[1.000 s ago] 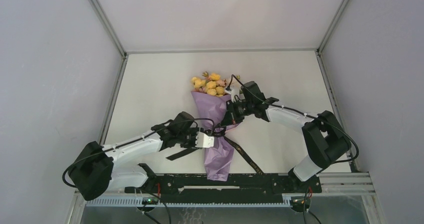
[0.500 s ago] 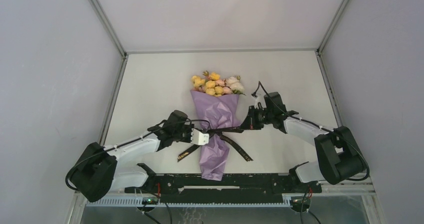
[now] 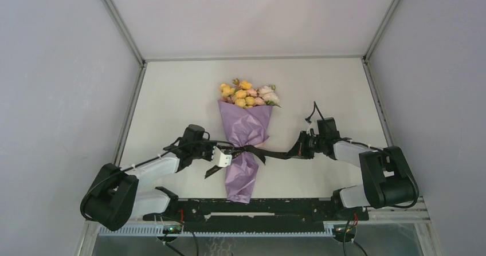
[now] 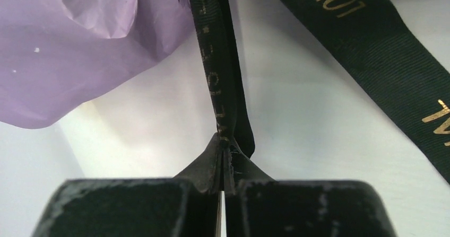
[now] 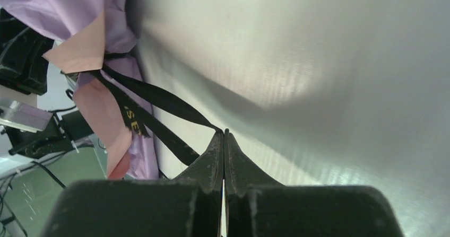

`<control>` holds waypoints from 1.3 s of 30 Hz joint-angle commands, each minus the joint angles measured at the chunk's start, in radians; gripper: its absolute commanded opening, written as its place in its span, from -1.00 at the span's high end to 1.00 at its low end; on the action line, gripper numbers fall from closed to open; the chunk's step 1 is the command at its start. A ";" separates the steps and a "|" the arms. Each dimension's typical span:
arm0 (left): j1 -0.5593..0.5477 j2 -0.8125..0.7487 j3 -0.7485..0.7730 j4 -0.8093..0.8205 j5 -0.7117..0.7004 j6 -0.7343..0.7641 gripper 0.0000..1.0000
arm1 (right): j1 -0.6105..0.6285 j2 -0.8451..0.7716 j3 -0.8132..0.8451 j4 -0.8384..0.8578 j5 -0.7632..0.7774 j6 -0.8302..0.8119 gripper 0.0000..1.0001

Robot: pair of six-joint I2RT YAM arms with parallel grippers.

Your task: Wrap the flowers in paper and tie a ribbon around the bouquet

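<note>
The bouquet lies mid-table: yellow, pink and white flowers [image 3: 247, 94] stick out of the wide far end of a lilac paper [image 3: 246, 127] cone. The black ribbon [image 3: 269, 154] circles the cone's narrow waist and runs taut to both sides. On the left, my left gripper [image 3: 229, 152] is shut on the ribbon [image 4: 218, 83], fingertips [image 4: 212, 155] pinching it beside the paper [image 4: 79, 62]. A loose tail with gold lettering [image 4: 382, 62] lies next to it. On the right, my right gripper [image 3: 295, 151] is shut on a loop of the ribbon, which leads back to the paper [image 5: 114, 14].
A black rail [image 3: 258, 207] runs along the near table edge just below the cone's tip. Grey walls and metal frame posts [image 3: 129, 121] bound the white table [image 3: 321, 90] on the left, right and far sides.
The left gripper closed on the ribbon. Both arms pulled apart, the right swinging from over the bouquet out to the right, drawing the ribbon tight round the cone's waist.
</note>
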 commanded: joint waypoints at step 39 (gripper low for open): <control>0.138 -0.137 -0.079 -0.044 0.067 0.278 1.00 | 0.483 0.057 0.503 -0.085 0.408 0.111 -0.07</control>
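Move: Right of the bouquet, the right hand holds a ribbon end pulled low across the table, with the knot about 14 cm to its left and 2 cm ahead at nearly its own height. The left hand grips the other side of the ribbon, the knot some 8 cm to its right, about level with it. From the right hand the flower heads lie roughly 20 cm ahead and 13 cm left, the wrap's stem end 13 cm back and 16 cm left. Pulling the ribbon both ways across the waist of the wrap, the left hand, still pinching it, eases about 3 cm left, rises slightly and turns some 10 degrees, while the right shifts 1 cm right and holds. The right fingers then open to about half, let go of their end, and the hand climbs some 15 cm, swinging about 12 cm left and 5 cm forward over the wrap's right side, fingers tilting up. ##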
